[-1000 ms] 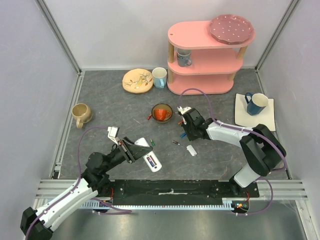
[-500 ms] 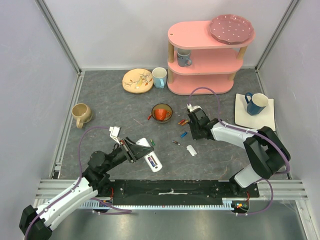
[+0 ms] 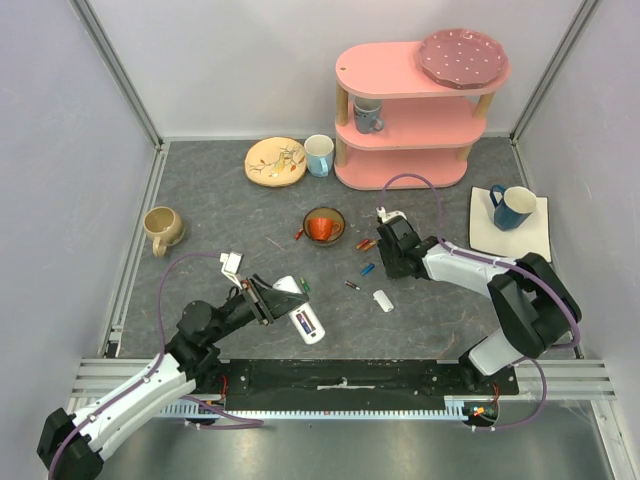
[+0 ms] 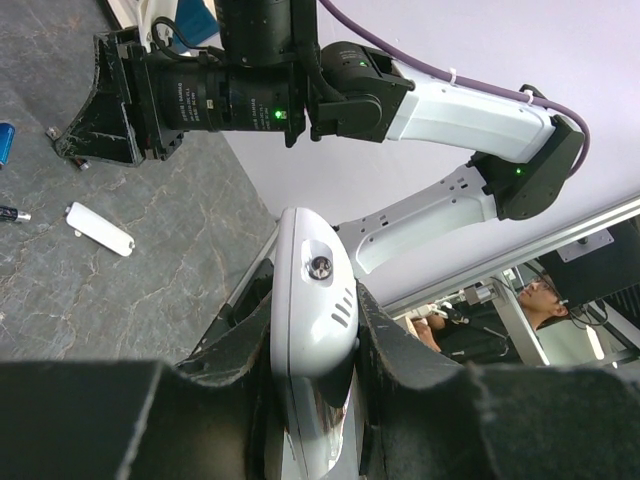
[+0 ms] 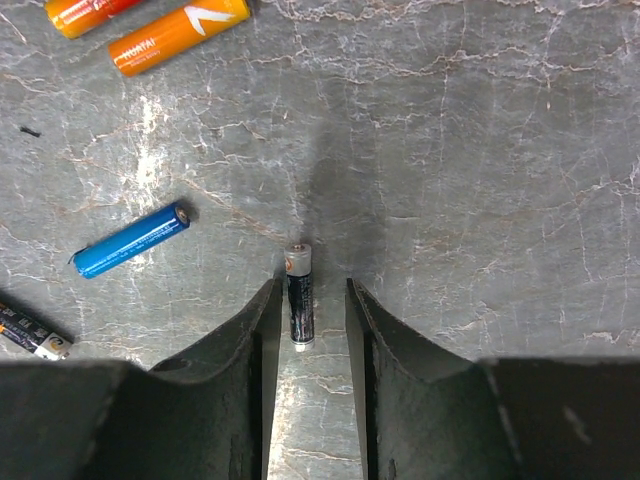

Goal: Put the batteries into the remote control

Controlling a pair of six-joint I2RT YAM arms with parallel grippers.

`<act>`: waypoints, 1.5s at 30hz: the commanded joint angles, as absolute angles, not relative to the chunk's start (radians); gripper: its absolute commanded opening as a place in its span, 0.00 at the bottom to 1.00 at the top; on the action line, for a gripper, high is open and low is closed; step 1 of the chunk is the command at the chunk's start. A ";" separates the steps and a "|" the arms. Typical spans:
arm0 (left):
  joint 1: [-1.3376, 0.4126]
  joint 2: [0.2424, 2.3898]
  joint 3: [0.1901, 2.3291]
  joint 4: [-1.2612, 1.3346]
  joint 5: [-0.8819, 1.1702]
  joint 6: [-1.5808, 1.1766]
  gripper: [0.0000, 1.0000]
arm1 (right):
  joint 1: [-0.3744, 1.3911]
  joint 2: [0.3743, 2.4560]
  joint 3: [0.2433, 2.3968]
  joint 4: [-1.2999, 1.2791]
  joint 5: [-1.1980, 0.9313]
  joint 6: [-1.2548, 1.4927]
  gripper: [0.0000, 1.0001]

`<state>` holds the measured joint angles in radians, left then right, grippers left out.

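My left gripper (image 3: 272, 300) is shut on the white remote control (image 3: 305, 322), held near the front of the table; in the left wrist view the remote (image 4: 310, 270) sits clamped between the jaws (image 4: 315, 310). My right gripper (image 3: 390, 262) points down at the table, open. In the right wrist view a dark battery (image 5: 299, 295) lies on the table between its fingers (image 5: 311, 290), close to the left one. Blue (image 5: 130, 241), orange (image 5: 178, 36) and another dark battery (image 5: 30, 332) lie to the left. The blue battery (image 3: 367, 268) also shows from above.
A white battery cover (image 3: 383, 300) lies near the right gripper. A bowl with an orange cup (image 3: 323, 226) stands behind the batteries. A tan mug (image 3: 162, 228), a plate (image 3: 275, 160), a pink shelf (image 3: 410, 110) and a blue mug on a white mat (image 3: 512, 205) stand around.
My right gripper has shifted a little right. The left arm and the remote have stayed still.
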<state>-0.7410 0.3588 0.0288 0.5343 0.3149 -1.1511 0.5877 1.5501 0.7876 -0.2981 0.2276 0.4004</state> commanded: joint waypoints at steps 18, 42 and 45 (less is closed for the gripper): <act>-0.738 0.379 -0.083 0.626 0.327 -1.126 0.02 | 0.580 1.598 0.916 -0.379 0.226 0.351 0.39; -0.738 0.368 -0.086 0.618 0.325 -1.127 0.02 | 0.565 1.671 0.930 -0.388 0.187 0.321 0.22; -0.736 0.379 -0.083 0.624 0.319 -1.127 0.02 | 0.565 1.654 0.902 -0.380 0.190 0.336 0.07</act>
<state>-0.7410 0.3763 0.0288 0.5568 0.3161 -1.1515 0.5720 1.6619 0.9260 -0.3801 0.1905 0.3290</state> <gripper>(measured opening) 0.325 0.158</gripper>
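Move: The small dark battery lies on the table between the right hand's open fingers, its middle within about 1 cm of them and roughly 1 cm lower, nearer the left finger. Blue battery: some 6 cm left and 1 cm ahead; orange battery: about 7 cm ahead, 5 cm left; white cover: about 8 cm back, 2 cm left. From the left hand, which holds the remote, the small battery is roughly 15 cm ahead, 25 cm right and 20 cm below. The small dark battery stays between the right fingers as the hand hops along it to its far end: up barely 1 cm while going forward, then back down to the same height, ending about 1.5 cm forward and 1 cm left. The wrist turns only slightly, and the open fingers close to a narrow gap around that end; a firm pinch can't be made out. ##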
